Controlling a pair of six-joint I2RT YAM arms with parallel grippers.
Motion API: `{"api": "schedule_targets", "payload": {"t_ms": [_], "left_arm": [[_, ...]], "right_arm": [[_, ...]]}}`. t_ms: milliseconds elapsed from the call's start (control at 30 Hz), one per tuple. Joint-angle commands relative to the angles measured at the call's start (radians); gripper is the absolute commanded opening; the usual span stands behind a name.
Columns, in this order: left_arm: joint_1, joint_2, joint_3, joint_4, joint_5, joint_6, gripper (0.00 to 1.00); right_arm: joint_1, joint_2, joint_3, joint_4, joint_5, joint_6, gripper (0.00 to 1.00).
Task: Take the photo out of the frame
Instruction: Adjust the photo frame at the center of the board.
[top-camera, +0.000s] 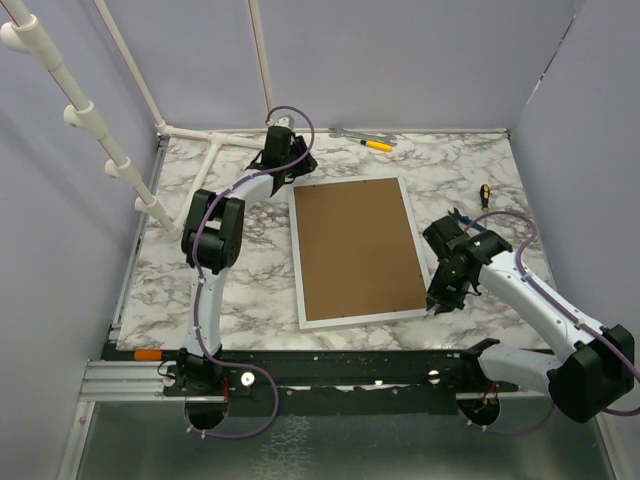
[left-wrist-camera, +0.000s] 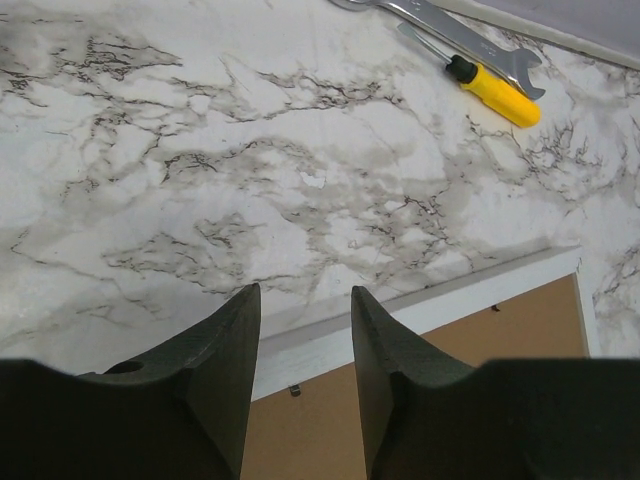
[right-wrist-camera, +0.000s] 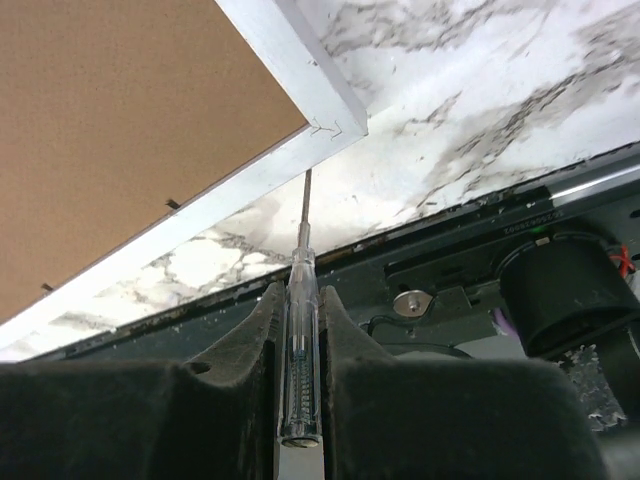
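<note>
The frame (top-camera: 299, 270) lies face down on the marble table, its brown backing board (top-camera: 357, 250) up; the photo is hidden beneath. My left gripper (top-camera: 289, 170) hovers at the frame's far left corner. In the left wrist view it (left-wrist-camera: 305, 300) stands open over the white edge (left-wrist-camera: 450, 300), with nothing between the fingers. My right gripper (top-camera: 441, 298) sits off the near right corner, shut on a clear-handled screwdriver (right-wrist-camera: 302, 300). The blade tip (right-wrist-camera: 307, 182) reaches the white edge (right-wrist-camera: 290, 60) just below that corner.
A yellow-handled screwdriver (top-camera: 377, 145) and a wrench (top-camera: 350, 133) lie at the back edge. A black-and-yellow screwdriver (top-camera: 482, 194) lies right of the frame. White pipes (top-camera: 215, 150) cross the back left corner. Small metal tabs (left-wrist-camera: 293, 389) hold the backing board.
</note>
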Motion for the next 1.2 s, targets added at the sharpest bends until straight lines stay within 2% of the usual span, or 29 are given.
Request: {"api": "schedule_targets", "payload": {"t_ms": [0, 433, 700, 733, 833, 867, 1167], "left_arm": [[0.009, 0.047, 0.050, -0.003, 0.023, -0.004, 0.42], [0.020, 0.111, 0.133, -0.041, 0.049, 0.013, 0.41], [0.022, 0.124, 0.098, -0.064, 0.090, 0.007, 0.26], [0.024, 0.125, 0.096, -0.068, 0.091, 0.008, 0.22], [0.028, 0.129, 0.088, -0.088, 0.096, 0.010, 0.02], [0.029, 0.127, 0.087, -0.096, 0.096, 0.012, 0.00], [0.037, 0.095, 0.021, -0.152, 0.045, 0.047, 0.00]], "right_arm": [[-0.002, 0.015, 0.049, 0.011, 0.134, 0.021, 0.00], [-0.002, 0.053, 0.037, 0.065, 0.166, 0.007, 0.00], [-0.002, 0.062, 0.028, 0.102, 0.174, -0.005, 0.01], [-0.002, 0.068, 0.031, 0.104, 0.176, -0.007, 0.01], [-0.001, 0.085, 0.044, 0.105, 0.188, -0.013, 0.01], [-0.002, 0.088, 0.048, 0.107, 0.190, -0.016, 0.01], [-0.004, 0.131, 0.103, 0.123, 0.224, -0.048, 0.01]]}}
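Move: The photo frame, lying back up, has its middle about 21 cm back and 12 cm right of the left hand, some 8 cm below; its far-left corner is about 3 cm back and 5 cm left. Beyond it, the yellow screwdriver lies roughly 10 cm ahead, 18 cm right. From the right hand, holding the clear screwdriver, the frame's middle is about 20 cm ahead, 15 cm left, its near-right corner 1 cm ahead, 2 cm right. Left hand sinks 5 cm by the far edge, closing empty; right hand's screwdriver pushes the near edge forward 3 cm. ##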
